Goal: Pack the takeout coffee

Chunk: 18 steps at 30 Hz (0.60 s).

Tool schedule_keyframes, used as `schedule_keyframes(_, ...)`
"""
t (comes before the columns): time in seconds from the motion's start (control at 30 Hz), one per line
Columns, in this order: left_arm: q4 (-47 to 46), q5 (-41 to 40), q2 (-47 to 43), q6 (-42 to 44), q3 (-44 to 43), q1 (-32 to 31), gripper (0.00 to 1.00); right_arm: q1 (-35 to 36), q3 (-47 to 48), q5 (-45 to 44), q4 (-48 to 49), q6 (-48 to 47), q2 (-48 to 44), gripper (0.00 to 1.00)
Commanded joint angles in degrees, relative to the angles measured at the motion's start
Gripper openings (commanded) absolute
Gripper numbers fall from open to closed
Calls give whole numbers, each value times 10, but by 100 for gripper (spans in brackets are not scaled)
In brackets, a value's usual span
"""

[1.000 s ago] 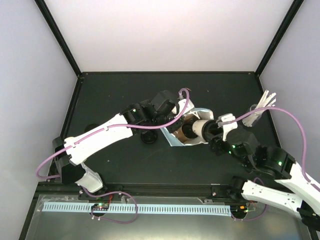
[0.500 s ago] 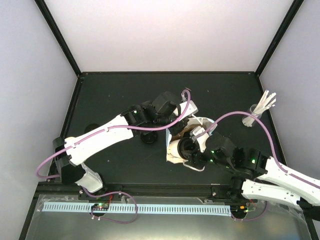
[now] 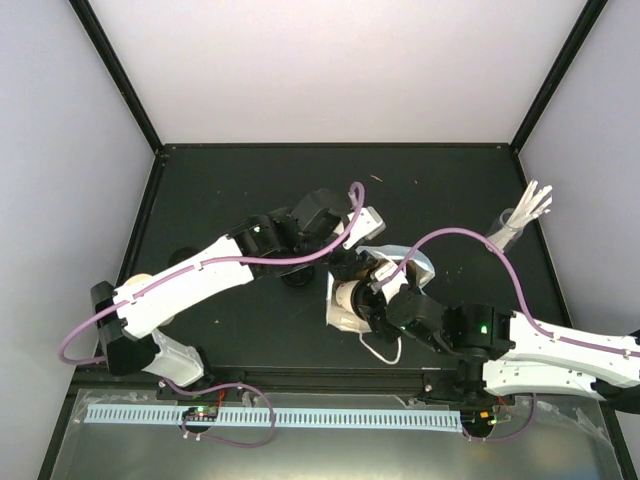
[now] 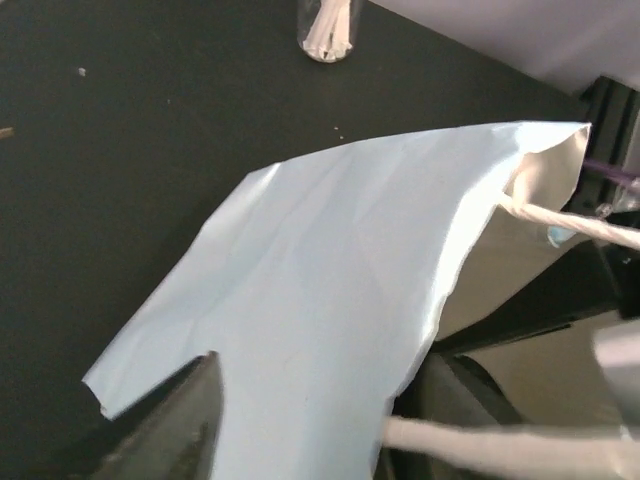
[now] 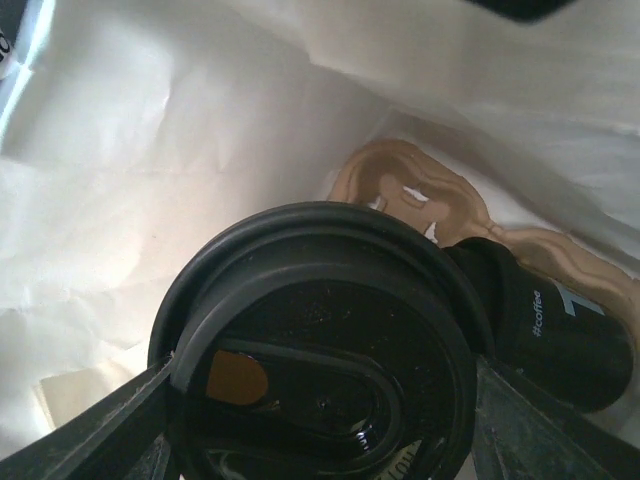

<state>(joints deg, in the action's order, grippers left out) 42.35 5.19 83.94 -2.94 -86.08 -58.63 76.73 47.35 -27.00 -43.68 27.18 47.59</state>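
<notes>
In the right wrist view my right gripper is shut on a coffee cup, whose black round lid fills the space between the fingers. It sits inside the white interior of the bag. Behind it lie the brown pulp carrier and a dark cup marked "#coffee". From above, the right gripper is at the mouth of the light-blue bag. My left gripper is at the bag's far edge. Its fingers stand apart, open, with the blue bag wall between them.
A clear glass of white sticks stands at the back right. A black round thing lies under the left arm. The bag's white handle trails toward the front edge. Black frame posts edge the dark table.
The right gripper has carried the cup left and toward the front, into the bag's mouth. The bag has swung nearer the front. The left jaws, shut on the bag before, have opened.
</notes>
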Motion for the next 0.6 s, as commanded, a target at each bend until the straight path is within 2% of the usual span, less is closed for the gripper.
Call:
schedule_keyframes(0.0, 30, 19, -51, -45, -20, -3, 72, 9, -12, -32, -11, 37, -11, 52)
schedule_keyframes(0.07, 28, 12, -75, -64, -21, -2, 85, 9, -19, -22, -4, 46, -16, 52)
schedule_keyframes(0.17, 26, 7, -119, -97, -22, 8, 98, 11, -38, -12, 11, 58, -27, 52)
schedule_keyframes(0.27, 35, 23, -148, -140, -24, 50, 99, 14, -51, -15, 12, 67, -32, 51)
schedule_keyframes(0.4, 49, 99, -140, -194, 11, 152, 99, 25, -62, -36, 13, 77, -32, 51)
schedule_keyframes(0.57, -3, 161, -75, -171, 83, 230, 99, 35, -75, -59, 55, 56, -31, 51)
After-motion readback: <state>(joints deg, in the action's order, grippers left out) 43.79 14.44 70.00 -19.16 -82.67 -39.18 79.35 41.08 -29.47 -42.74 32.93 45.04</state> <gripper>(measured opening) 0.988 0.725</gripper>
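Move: The left hand, fingers already half open, is above the paper bag, whose middle lies about 16 cm below and 3 cm to its right. The black lid on the table is some 14 cm to its left, 6 cm ahead and 27 cm down. The right hand holds the lidded cup in the bag's mouth; the carrier's free pocket lies about 12 cm ahead, 4 cm left and 13 cm down, with the packed black cup 8 cm to that pocket's right. Open the left gripper fully to free the bag's upper panel and swing it up and left, clear of the bag, by about 10 cm each way. Then carry it on forward and left, dipping some 3 cm at the end and turning about 20 degrees counter-clockwise. Meanwhile keep the right grip on the lidded cup and lower it about 3 cm into the bag towards the carrier. ##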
